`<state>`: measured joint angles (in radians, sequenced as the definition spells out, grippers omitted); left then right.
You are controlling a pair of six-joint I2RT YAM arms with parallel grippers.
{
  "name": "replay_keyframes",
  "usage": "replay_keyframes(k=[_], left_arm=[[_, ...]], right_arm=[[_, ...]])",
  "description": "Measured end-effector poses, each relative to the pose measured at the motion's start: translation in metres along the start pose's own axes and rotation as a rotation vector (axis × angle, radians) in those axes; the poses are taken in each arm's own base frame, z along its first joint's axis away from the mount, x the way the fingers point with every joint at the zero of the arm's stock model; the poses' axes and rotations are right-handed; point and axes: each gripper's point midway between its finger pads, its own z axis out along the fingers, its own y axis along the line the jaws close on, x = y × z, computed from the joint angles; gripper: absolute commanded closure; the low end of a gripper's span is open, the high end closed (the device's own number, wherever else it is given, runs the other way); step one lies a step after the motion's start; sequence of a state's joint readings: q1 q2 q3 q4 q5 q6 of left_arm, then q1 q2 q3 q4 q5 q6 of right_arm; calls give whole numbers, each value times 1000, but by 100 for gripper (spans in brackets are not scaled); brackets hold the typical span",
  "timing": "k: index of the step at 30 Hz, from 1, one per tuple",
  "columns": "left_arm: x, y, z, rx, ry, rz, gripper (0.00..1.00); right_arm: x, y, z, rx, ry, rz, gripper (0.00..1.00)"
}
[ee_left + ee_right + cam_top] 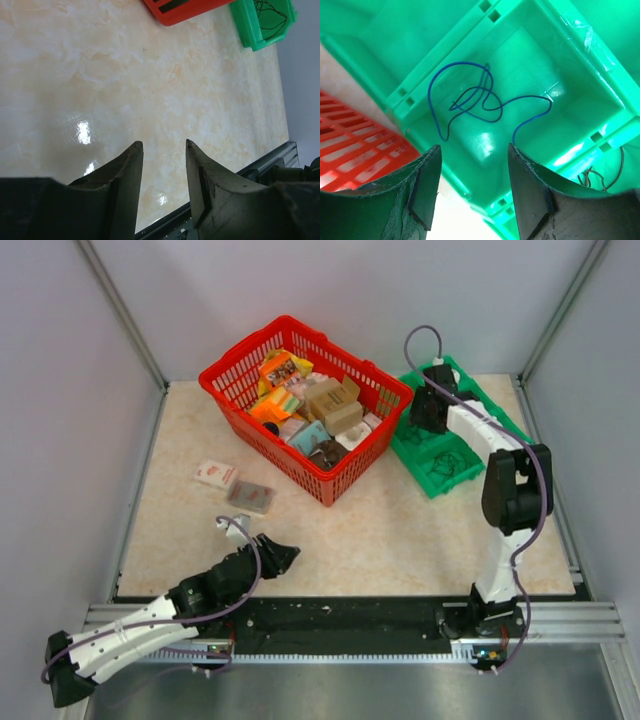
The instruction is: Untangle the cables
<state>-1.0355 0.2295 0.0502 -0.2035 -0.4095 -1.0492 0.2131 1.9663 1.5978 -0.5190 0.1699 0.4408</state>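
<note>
A thin blue cable [475,97] lies in loose, crossing loops on the floor of one compartment of the green tray [555,47]. One end of it runs up to the tip of my right gripper's finger [520,160]. My right gripper [475,146] hangs open just above that compartment with nothing between its jaws. Dark thin cables [600,177] sit bunched in the neighbouring compartment, also seen from above [445,466] and from the left wrist [270,17]. My left gripper [163,142] is open and empty, low over bare table near the front edge [285,555].
A red basket [215,375] full of small boxes stands at the back middle, right beside the green tray [405,450]. Two small packets [215,475] [250,497] lie on the table left of it. Grey walls close in both sides.
</note>
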Motion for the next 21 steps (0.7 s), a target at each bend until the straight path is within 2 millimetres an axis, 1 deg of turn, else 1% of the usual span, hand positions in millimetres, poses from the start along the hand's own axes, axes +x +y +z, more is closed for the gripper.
replay_keyframes(k=[2, 4, 6, 8, 9, 11, 13, 15, 18, 20, 21], left_arm=[[1, 1, 0, -4, 2, 2, 56], [1, 2, 1, -8, 5, 4, 56], [2, 3, 1, -15, 9, 7, 56], [4, 6, 1, -26, 15, 13, 56], [5, 7, 2, -33, 19, 17, 56], [7, 10, 2, -44, 25, 22, 56], [9, 13, 3, -56, 32, 28, 56], [10, 15, 3, -65, 37, 32, 56], [11, 16, 4, -72, 40, 36, 56], [11, 16, 4, -74, 41, 37, 56], [11, 17, 4, -75, 41, 37, 56]], right_arm=[[-4, 4, -10, -22, -7, 4, 45], [-16, 8, -29, -53, -39, 17, 45], [-30, 12, -56, -89, -92, 32, 45], [-39, 12, -84, -119, -143, 45, 45], [-41, 11, -102, -137, -174, 53, 45], [-37, 9, -126, -161, -209, 56, 46], [-23, 4, -142, -169, -225, 52, 45], [4, -1, -151, -151, -226, 21, 45], [55, 0, -157, -145, -197, -57, 45], [97, -5, -161, -169, -157, -101, 45], [113, -11, -162, -181, -143, -107, 45]])
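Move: The blue cable lies in the tray's left-hand compartment, its middle about 3 cm ahead of the right hand and some 4 cm below it. The other cable, in the near compartment, is about 10 cm back and 7 cm to the right of that hand; the tray's near corner is some 16 cm back and 1 cm to the right, slightly below. From the left hand the blue cable lies roughly 37 cm ahead, 32 cm to the right and a little lower. Already open, the right hand comes up and away from the blue cable, rising about 12 cm while its fingers tip up some 15 degrees. It sweeps back roughly 19 cm in all, out over the tray's near side, and sinks again towards the bare table just in front of the tray, turning a little counter-clockwise, fingers still open. The empty left hand sinks about 2 cm. ##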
